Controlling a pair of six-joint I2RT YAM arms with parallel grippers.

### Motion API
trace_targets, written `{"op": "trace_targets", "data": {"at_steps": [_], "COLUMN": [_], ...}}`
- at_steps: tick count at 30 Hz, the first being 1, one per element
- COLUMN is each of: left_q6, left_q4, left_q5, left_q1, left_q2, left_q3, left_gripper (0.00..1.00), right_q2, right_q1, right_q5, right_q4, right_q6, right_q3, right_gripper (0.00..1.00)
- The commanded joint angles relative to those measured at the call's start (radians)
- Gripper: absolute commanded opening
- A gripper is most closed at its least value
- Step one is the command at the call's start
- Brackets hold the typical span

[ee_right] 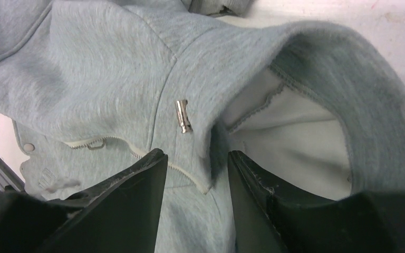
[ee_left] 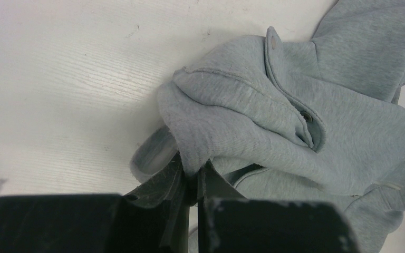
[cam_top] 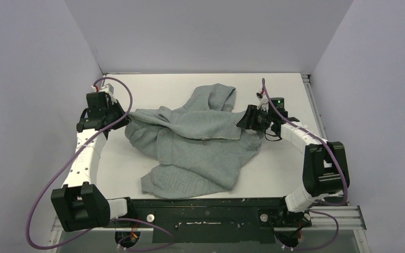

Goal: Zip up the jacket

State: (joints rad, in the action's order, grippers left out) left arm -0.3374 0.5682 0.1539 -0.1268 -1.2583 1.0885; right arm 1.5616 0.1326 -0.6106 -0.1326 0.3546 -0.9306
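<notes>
The light grey jacket [cam_top: 200, 142] lies crumpled in the middle of the white table [cam_top: 285, 95], a sleeve toward the back. My left gripper [cam_top: 122, 118] is at the jacket's left edge and is shut on a fold of grey fabric [ee_left: 195, 158]; a snap stud [ee_left: 307, 117] shows on the flap beyond. My right gripper [cam_top: 241, 122] is at the jacket's right side. In the right wrist view its fingers [ee_right: 153, 174] stand apart over the zipper edge. A metal zipper pull [ee_right: 183, 116] lies just ahead of them, and the pale zipper teeth [ee_right: 111, 140] run off to the left.
Grey walls close in the table on the left, back and right. A black metal rail [cam_top: 211, 211] carrying both arm bases runs along the near edge. Purple cables [cam_top: 121, 87] loop beside each arm. Bare tabletop shows around the jacket.
</notes>
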Motion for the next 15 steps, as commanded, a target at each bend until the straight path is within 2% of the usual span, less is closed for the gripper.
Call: {"op": "trace_targets", "data": {"at_steps": [1, 6, 11, 15], "left_q6": [-0.005, -0.005, -0.005, 0.000], "left_q4": [-0.050, -0.048, -0.047, -0.044], "left_q5": [0.006, 0.002, 0.001, -0.002], "left_q1": [-0.010, -0.010, -0.010, -0.010], "left_q2": [0.034, 0.037, 0.034, 0.033], "left_q3": [0.014, 0.016, 0.020, 0.021], "left_gripper": [0.00, 0.00, 0.00, 0.00], "right_q2": [0.044, 0.075, 0.048, -0.002], "right_q1": [0.012, 0.027, 0.040, 0.047], "right_q5": [-0.035, -0.042, -0.050, -0.017], "right_q4": [0.125, 0.167, 0.230, 0.238], "right_q6": [0.015, 0.027, 0.046, 0.040], "right_q3": [-0.040, -0.046, -0.047, -0.074], "right_gripper": [0.45, 0.36, 0.14, 0.00]}}
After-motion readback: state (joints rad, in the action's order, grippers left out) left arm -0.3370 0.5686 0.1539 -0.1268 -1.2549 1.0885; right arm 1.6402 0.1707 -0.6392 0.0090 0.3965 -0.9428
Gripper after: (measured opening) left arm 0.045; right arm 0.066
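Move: The jacket's folded grey edge beside the metal cord tip lies about 2 cm to the left of the open right fingers, 1 cm ahead and 2 cm below. The cord tip is roughly 3 cm left and 2 cm ahead; the zipper pull some 12 cm left and 5 cm back; the bunched sleeve about 6 cm left and 9 cm ahead. From the left gripper, that edge lies some 36 cm to the right, about level fore and aft, and roughly 10 cm lower. Bring the right gripper about 2 cm left and 1.5 cm forward, dipping about 1.5 cm onto the folded edge beside the metal cord tip and rising again by nearly as much. Shut the fingers on the way so they pinch that fold, with the wrist hardly turning. Keep the left gripper still, holding its bunch of jacket raised. ##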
